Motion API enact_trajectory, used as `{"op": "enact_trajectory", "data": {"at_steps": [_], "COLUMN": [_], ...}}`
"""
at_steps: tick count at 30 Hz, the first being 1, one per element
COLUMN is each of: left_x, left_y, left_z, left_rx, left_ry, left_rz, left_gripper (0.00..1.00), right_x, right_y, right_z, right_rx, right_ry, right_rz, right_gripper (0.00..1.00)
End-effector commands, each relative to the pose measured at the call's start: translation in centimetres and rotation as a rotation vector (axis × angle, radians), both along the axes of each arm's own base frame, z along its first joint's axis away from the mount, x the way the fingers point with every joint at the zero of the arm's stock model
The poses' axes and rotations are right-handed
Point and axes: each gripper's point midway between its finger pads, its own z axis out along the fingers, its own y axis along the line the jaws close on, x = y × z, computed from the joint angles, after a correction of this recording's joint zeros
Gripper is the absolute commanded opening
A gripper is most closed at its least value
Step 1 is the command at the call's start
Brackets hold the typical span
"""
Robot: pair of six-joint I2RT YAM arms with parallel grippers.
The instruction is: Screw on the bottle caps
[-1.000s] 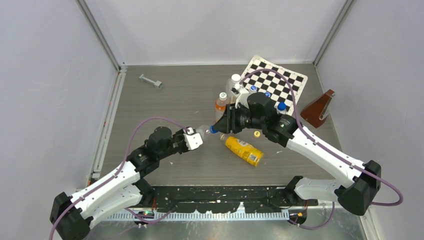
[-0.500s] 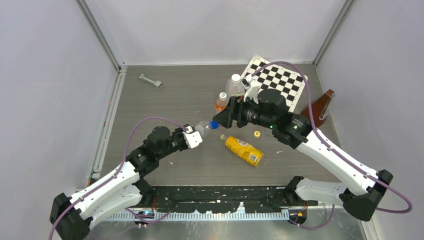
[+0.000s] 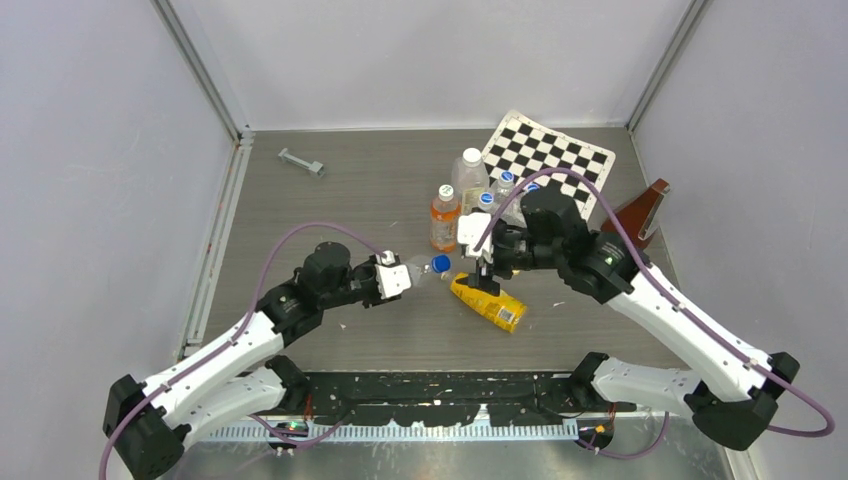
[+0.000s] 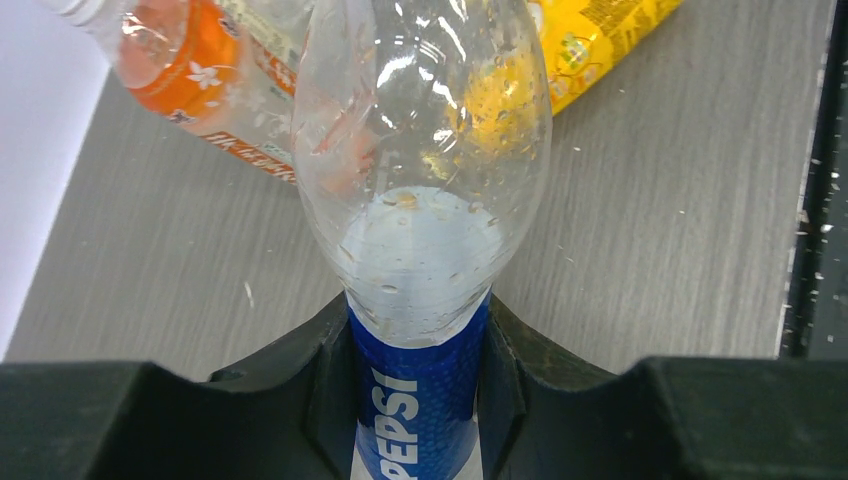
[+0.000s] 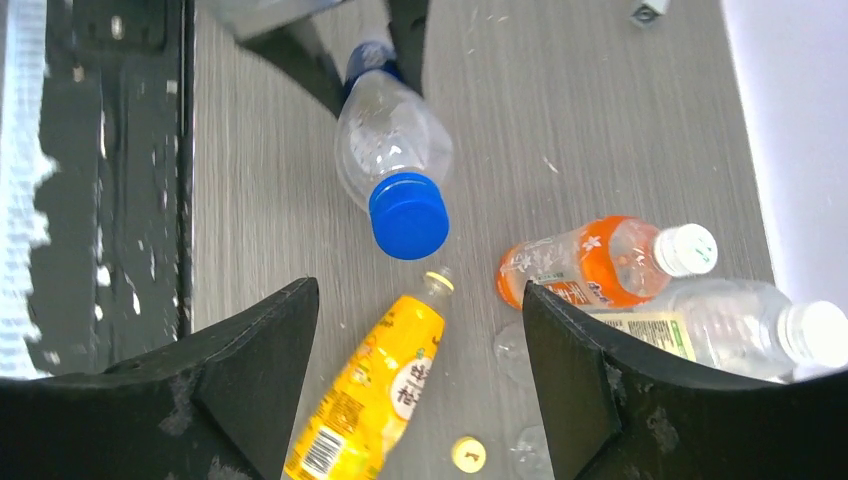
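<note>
My left gripper (image 3: 403, 278) is shut on the blue-labelled Pepsi bottle (image 4: 420, 240), held lying level above the table with its neck pointing right. The blue cap (image 5: 408, 215) sits on that bottle's neck (image 3: 440, 263). My right gripper (image 5: 418, 300) stands open and empty just right of the cap (image 3: 484, 272), apart from it. Below it the yellow juice bottle (image 5: 375, 390) lies on the table (image 3: 488, 302), its mouth open. The yellow cap (image 5: 468, 453) lies loose beside that bottle; the top view shows only a bit of it.
An orange-drink bottle (image 3: 444, 215) with a white cap and a tall clear bottle (image 3: 471, 175) stand behind the grippers, with small clear bottles (image 3: 503, 184) nearby. A checkerboard (image 3: 560, 155) and a brown wedge (image 3: 640, 215) lie far right. A grey metal piece (image 3: 301, 161) lies far left.
My right gripper has let go of the blue cap, opened, and drawn back to the right, turning downward. The left gripper has carried the Pepsi bottle slightly right.
</note>
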Motion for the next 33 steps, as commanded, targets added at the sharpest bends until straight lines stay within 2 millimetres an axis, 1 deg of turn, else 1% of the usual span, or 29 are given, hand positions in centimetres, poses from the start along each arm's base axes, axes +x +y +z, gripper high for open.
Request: {"op": "enact_trajectory", "data": {"at_steps": [1,5,10,17,24,30,33], "left_x": [-1.2,-1.4,-1.6,-1.7,-1.9,-1.9,-1.9], "left_y": [-1.2,-1.4,-1.5,-1.6,-1.6,-1.6,-1.6], "left_z": [1.6,1.5,1.4,1.4,1.4,1.6,1.5], "left_rx": [-0.040,-0.039,-0.040,-0.039,-0.041,-0.043,-0.042], "left_ry": [0.028,0.036,0.043,0.051,0.053,0.050,0.050], "left_rz": [-0.083,-0.096,-0.108,-0.115,-0.119,-0.121,-0.121], "left_gripper": [0.00,0.00,0.00,0.00,0.00,0.00,0.00], "right_x": [-1.1,-1.1,-1.3,-1.3,-1.4,-1.2,-1.2], "right_y": [0.5,1.2,2.0,3.0,3.6,3.7,3.8], "right_z": [-0.7,-0.7,-0.8,-0.6,-1.3,-1.9,-2.0], "right_rx": [-0.131,-0.122,-0.106,-0.078,-0.093,-0.112,-0.109], "right_ry": [-0.178,-0.191,-0.179,-0.179,-0.154,-0.139,-0.107], "right_rz": [0.268,0.306,0.341,0.359,0.376,0.371,0.358], "right_gripper": [0.79,0.76,0.70,0.62,0.60,0.56,0.50]}}
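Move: Some 4 cm to the right hand's left, level with it fore and aft and about 3 cm lower, is the blue cap, already sitting on the mouth of the Pepsi bottle. The orange bottle stands about 15 cm ahead and 2 cm left of that hand, its middle 20 cm below; the lying yellow bottle is about 2 cm ahead, 7 cm right and 27 cm down. From the left hand, still gripping the Pepsi bottle, the cap is roughly 8 cm right, 2 cm ahead and 8 cm up. Coming back for another grip on the blue cap, the right hand sinks about 4 cm, quickly at first, and works some 3 cm left and slightly back, swinging about 20 degrees counter-clockwise as its wide-open fingers close partway around the cap; contact can't be made out. The left hand keeps hold of the Pepsi bottle, easing it about 2 cm back and a little down. ##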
